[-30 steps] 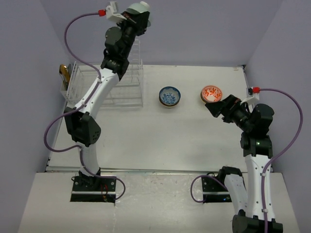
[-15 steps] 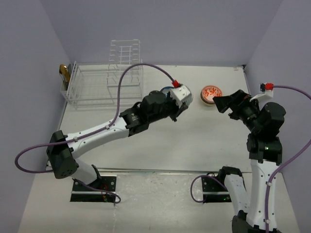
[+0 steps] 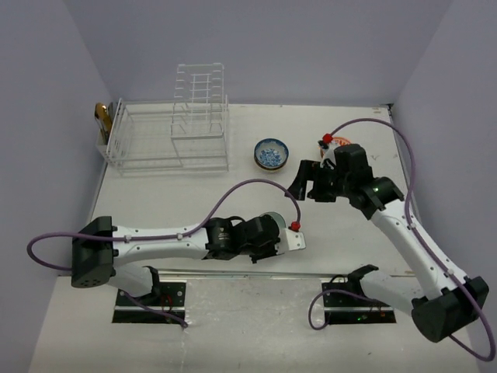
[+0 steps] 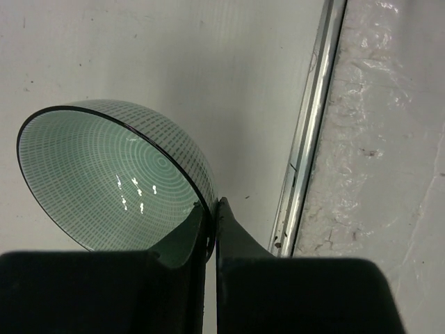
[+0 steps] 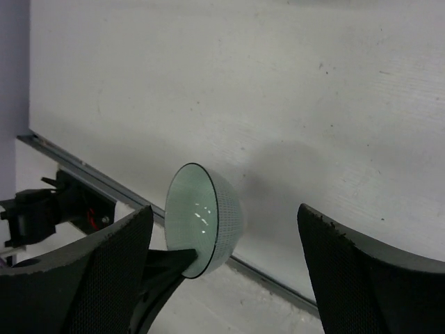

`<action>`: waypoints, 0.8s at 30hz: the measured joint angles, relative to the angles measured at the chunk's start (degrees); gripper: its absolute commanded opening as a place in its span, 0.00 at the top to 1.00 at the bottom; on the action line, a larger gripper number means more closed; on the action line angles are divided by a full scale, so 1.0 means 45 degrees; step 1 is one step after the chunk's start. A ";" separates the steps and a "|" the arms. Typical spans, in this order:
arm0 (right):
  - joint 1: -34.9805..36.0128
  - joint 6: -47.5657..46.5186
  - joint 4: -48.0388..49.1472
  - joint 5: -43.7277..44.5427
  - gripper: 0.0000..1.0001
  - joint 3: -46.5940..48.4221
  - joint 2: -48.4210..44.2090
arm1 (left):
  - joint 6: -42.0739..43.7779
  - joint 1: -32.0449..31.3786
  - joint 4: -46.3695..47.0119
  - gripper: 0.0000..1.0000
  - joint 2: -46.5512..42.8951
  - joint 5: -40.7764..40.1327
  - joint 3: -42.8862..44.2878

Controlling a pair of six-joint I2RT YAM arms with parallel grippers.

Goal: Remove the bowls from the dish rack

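The white wire dish rack (image 3: 167, 148) stands at the back left, and I see no bowl in it. My left gripper (image 3: 269, 233) is low at the table's near edge, shut on the rim of a pale green bowl (image 3: 273, 222). In the left wrist view the green bowl (image 4: 104, 174) is tilted on its side, its rim pinched between the jaws of the left gripper (image 4: 211, 209). My right gripper (image 3: 308, 183) hovers open above the table's middle, apart from that bowl. From the right wrist, the green bowl (image 5: 203, 219) shows beyond the right gripper (image 5: 226, 209).
A blue patterned bowl (image 3: 270, 153) sits on the table right of the rack. An orange bowl to the right of it is mostly hidden by my right arm. A golden-brown object (image 3: 102, 120) hangs at the rack's left end. A metal rail (image 4: 306, 146) edges the table's near side.
My left arm swung from above the rack down to the table's near edge, carrying the green bowl. My right arm reached left over the table's middle, its jaws a little narrower.
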 measured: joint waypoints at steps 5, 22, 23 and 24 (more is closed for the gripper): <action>0.1710 -0.0238 -0.0622 0.1282 0.27 0.0005 0.1622 | 0.0107 -0.0534 -0.1146 1.00 -0.0024 -0.0316 0.0389; 0.3939 -0.0330 -0.1020 0.2351 1.00 -0.0199 0.4007 | 0.0325 -0.0714 -0.2914 1.00 0.1404 -0.1554 0.2195; 0.4007 -0.0379 -0.1039 0.2531 1.00 -0.0199 0.4075 | 0.0418 -0.0729 -0.2982 1.00 0.1506 -0.1642 0.2302; 0.4061 -0.0432 -0.1059 0.2652 1.00 -0.0199 0.4177 | 0.0452 -0.0758 -0.3070 1.00 0.1598 -0.1705 0.2419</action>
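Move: The left hand already grips the green bowl by its rim, the bowl's middle about 5 cm ahead of that hand, 1 cm to its left and roughly level. From the open right hand the bowl is some 8 cm back, 8 cm left and 12 cm lower, with the left fingertips about 12 cm back, 7 cm left and 11 cm lower. The blue bowl stack stands roughly 20 cm ahead of the right hand and 6 cm left, the red bowl stack 20 cm ahead and 17 cm right, both about 18 cm below. The right hand sinks about 12 cm while easing some 4 cm back and 4 cm left onto the forward-right part of the green bowl's rim, its wrist turning some 30 degrees so the fingers point more steeply down, and it shuts from nearly wide open to pinch the rim wall. The left hand keeps its own pinch on the rim and holds the bowl out almost in place, shifting a centimetre or so back and returning while its fingers tilt about 10 degrees more downward. ##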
